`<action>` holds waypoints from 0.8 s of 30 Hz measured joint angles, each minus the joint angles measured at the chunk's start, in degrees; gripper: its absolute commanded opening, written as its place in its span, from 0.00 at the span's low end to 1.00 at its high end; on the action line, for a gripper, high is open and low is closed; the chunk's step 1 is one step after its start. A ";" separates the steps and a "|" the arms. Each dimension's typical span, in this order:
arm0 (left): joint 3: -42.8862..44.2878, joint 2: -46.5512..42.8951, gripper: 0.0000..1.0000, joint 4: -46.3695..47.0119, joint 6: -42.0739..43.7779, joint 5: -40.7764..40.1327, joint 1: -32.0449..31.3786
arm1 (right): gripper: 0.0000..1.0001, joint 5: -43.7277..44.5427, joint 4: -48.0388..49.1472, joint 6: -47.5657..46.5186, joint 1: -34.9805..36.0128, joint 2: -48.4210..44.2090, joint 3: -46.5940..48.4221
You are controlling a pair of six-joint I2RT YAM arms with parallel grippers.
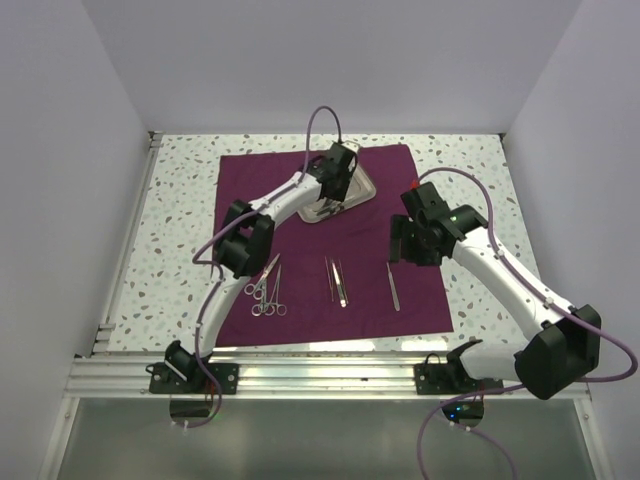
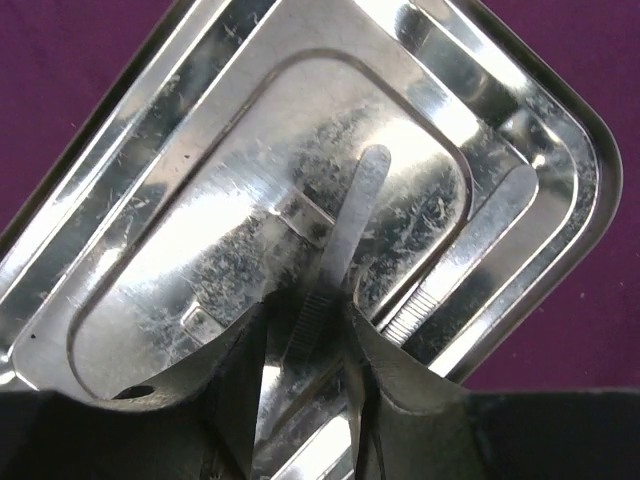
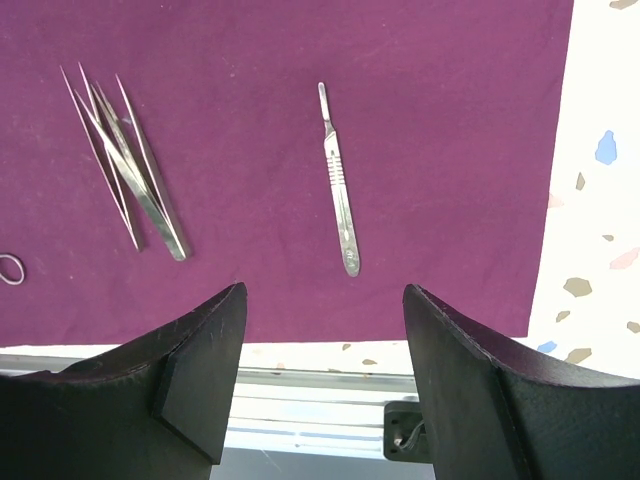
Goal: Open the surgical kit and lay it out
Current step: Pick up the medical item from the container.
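The dark purple cloth (image 1: pixel 300 170) lies spread flat on the table. At its far edge sits the shiny steel tray (image 1: pixel 362 190), seen close in the left wrist view (image 2: pixel 560 130). My left gripper (image 1: pixel 335 185) reaches down into it. Its jaws (image 2: pixel 305 310) stand narrowly open on either side of the ribbed handle of a slim silver instrument (image 2: pixel 355 215). A second handle (image 2: pixel 470 250) lies along the tray's wall. Ring-handled scissors and forceps (image 1: pixel 267 290), tweezers (image 1: pixel 337 280) and a thin flat handle (image 1: pixel 393 287) lie in a row on the cloth. My right gripper (image 1: pixel 405 245) hovers open and empty above the cloth.
In the right wrist view the thin handle (image 3: pixel 340 185) and the tweezers (image 3: pixel 125 165) lie beyond the right gripper (image 3: pixel 322 292), and the cloth's near edge (image 3: pixel 430 320) stops just short of the metal rail (image 3: pixel 300 400). Speckled tabletop (image 3: pixel 600 200) shows to the right. White walls enclose the table.
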 measured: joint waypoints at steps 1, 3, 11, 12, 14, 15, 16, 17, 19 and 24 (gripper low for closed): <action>-0.61 -0.39 0.38 -0.15 0.02 -0.39 -0.31 | 0.68 0.00 0.04 0.00 0.00 0.00 0.02; -1.66 -1.14 0.34 -0.87 -0.02 -1.03 -1.16 | 0.68 -0.02 0.20 0.00 -0.02 0.02 0.09; -6.21 -3.69 0.27 -1.75 0.66 -3.39 -4.00 | 0.68 -0.02 0.48 -0.28 -0.28 0.39 0.63; -6.58 -3.91 0.26 -1.66 0.42 -3.39 -3.96 | 0.68 -0.02 0.48 -0.42 -0.33 0.55 0.63; -6.99 -4.13 0.22 -1.75 -0.13 -3.39 -3.91 | 0.68 0.00 0.50 -0.55 -0.39 0.81 0.63; -6.95 -4.09 0.20 -1.77 -0.46 -3.39 -3.89 | 0.68 0.00 0.52 -0.61 -0.42 0.85 0.63; -6.78 -3.93 0.19 -1.90 -0.59 -3.39 -3.87 | 0.68 -0.02 0.55 -0.68 -0.42 0.85 0.63; -6.51 -3.78 0.17 -2.08 -0.63 -3.37 -3.85 | 0.68 0.00 0.52 -0.81 -0.42 0.85 0.66; -5.42 -3.17 0.15 -2.91 -0.92 -3.37 -3.85 | 0.68 0.00 0.52 -1.03 -0.42 0.90 0.74; -3.80 -2.21 0.09 -4.15 -1.90 -3.19 -3.85 | 0.68 0.00 0.52 -1.73 -0.50 1.49 1.46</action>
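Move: The medical item in the tray lies between the left hand's open fingers, its middle about 1 cm back and 1 cm below. The second item in the tray stands some 4 cm to the hand's right and 2 cm back; the tray's middle is roughly 2 cm ahead and 3 cm to the left. From the right hand the medical item is about 23 cm ahead, 19 cm to the left and 13 cm below. The left hand draws back about 4 cm, sinking slightly, and closes its fingers to pinch the medical item. ##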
